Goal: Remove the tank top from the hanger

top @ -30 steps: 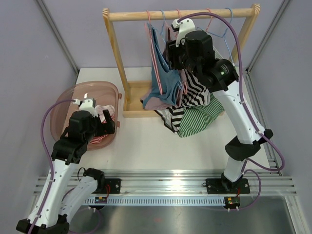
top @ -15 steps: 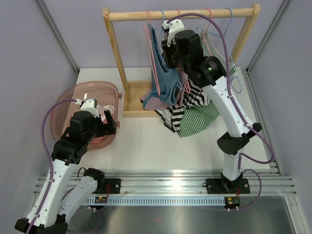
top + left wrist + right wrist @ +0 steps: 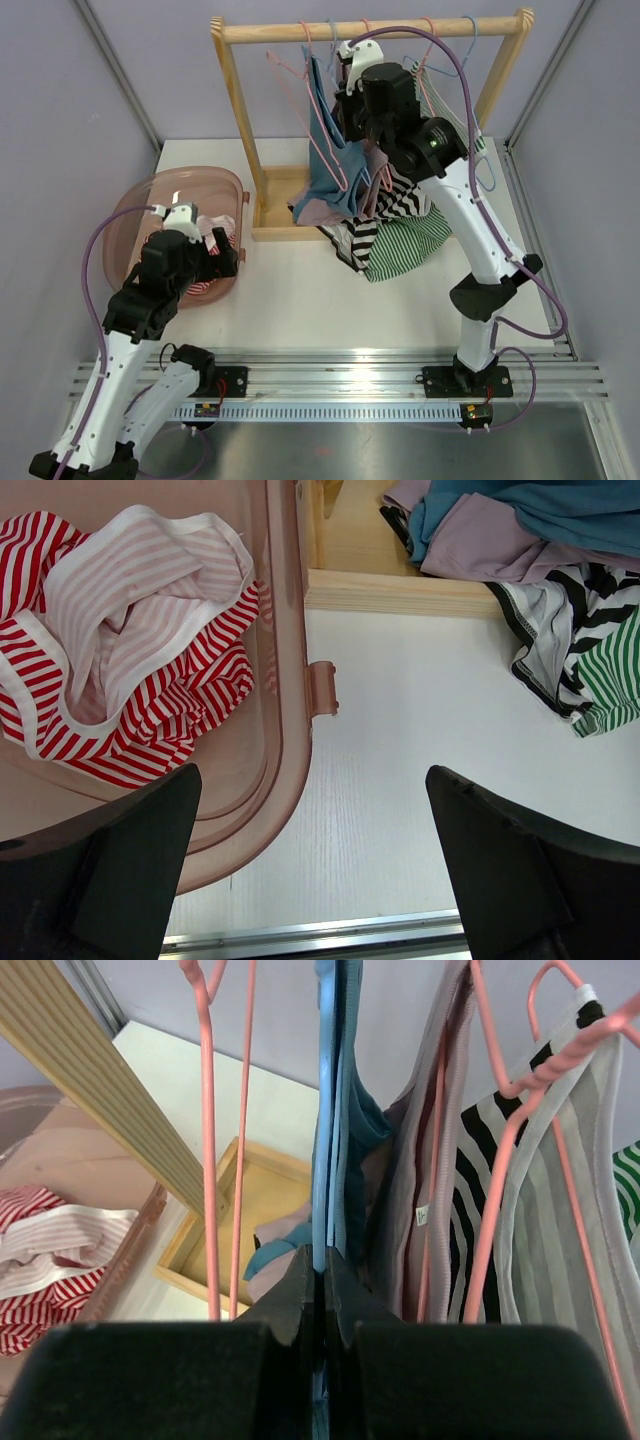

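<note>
A blue tank top hangs on a thin blue hanger from the wooden rail. Its lower part is bunched on the rack's base. My right gripper is up at the rail, shut on the blue hanger wire, with the blue tank top just to its left. From above, the right gripper sits among the hanging clothes. My left gripper is open and holds nothing, low over the table beside the basin's rim.
A pink basin at the left holds a red-and-white striped top. An empty pink hanger hangs left of the blue one. A lilac top, a black-and-white striped one and a green striped one crowd the right.
The right arm has moved left along the rail and its jaws have shut on the blue hanger. A pink hanger has swung left. The left arm has barely moved.
</note>
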You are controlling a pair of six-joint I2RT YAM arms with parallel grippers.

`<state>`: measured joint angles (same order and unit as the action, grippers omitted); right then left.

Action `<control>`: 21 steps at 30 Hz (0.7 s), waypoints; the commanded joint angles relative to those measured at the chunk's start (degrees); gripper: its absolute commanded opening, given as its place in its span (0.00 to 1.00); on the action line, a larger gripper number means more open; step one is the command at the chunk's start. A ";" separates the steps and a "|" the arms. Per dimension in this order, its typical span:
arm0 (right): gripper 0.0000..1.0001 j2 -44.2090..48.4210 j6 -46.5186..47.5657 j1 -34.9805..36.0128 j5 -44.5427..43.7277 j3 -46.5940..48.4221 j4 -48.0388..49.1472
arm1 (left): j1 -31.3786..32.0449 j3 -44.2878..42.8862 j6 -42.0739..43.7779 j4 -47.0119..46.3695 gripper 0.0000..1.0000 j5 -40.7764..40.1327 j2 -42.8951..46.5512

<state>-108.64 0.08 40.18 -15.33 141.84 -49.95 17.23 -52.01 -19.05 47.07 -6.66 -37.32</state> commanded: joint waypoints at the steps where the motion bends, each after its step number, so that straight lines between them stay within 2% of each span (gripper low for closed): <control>1: 0.00 6.07 -2.19 0.42 0.65 1.59 7.59 | 0.26 -2.57 0.85 -1.02 0.99 0.32 0.58; 6: 0.00 6.42 -2.19 0.42 0.57 4.76 6.18 | 0.34 -6.17 1.56 -0.40 0.99 2.25 0.23; 11: 0.00 11.15 -3.50 0.42 1.36 1.70 4.43 | 0.96 -11.53 1.65 -1.19 0.99 6.30 -1.26; 16: 0.00 21.52 -5.52 0.33 3.37 -12.79 5.22 | 3.59 -17.77 0.86 -4.60 0.99 12.01 -4.68; 21: 0.00 33.63 -8.42 0.42 7.86 -27.63 3.11 | 11.67 -23.83 -1.51 -10.93 0.99 10.97 -8.90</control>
<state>-82.50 -5.67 40.18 -11.16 119.55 -49.54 25.23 -71.66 -19.14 43.27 1.96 -44.16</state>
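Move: The right hand grips the blue hanger. The teal tank top's middle hangs about 14 cm below it, 2 cm ahead and 3 cm left; the empty pink hanger is level with it, 5 cm left; the bar runs some 8 cm ahead, 12 cm up. Clear space before the rack starts roughly 15 cm back and 10 cm right. From the open left hand the tank top is about 22 cm ahead, 23 cm right, 7 cm up. Keep the blue hanger pinched in the right gripper; lift about 5 cm to free its hook from the bar, then draw it back some 10 cm and right 6 cm, quickening. Meanwhile raise the wide-open left gripper about 13 cm out from over the bin, veering right towards the teal tank top, swinging clockwise and tipping its fingers up. ##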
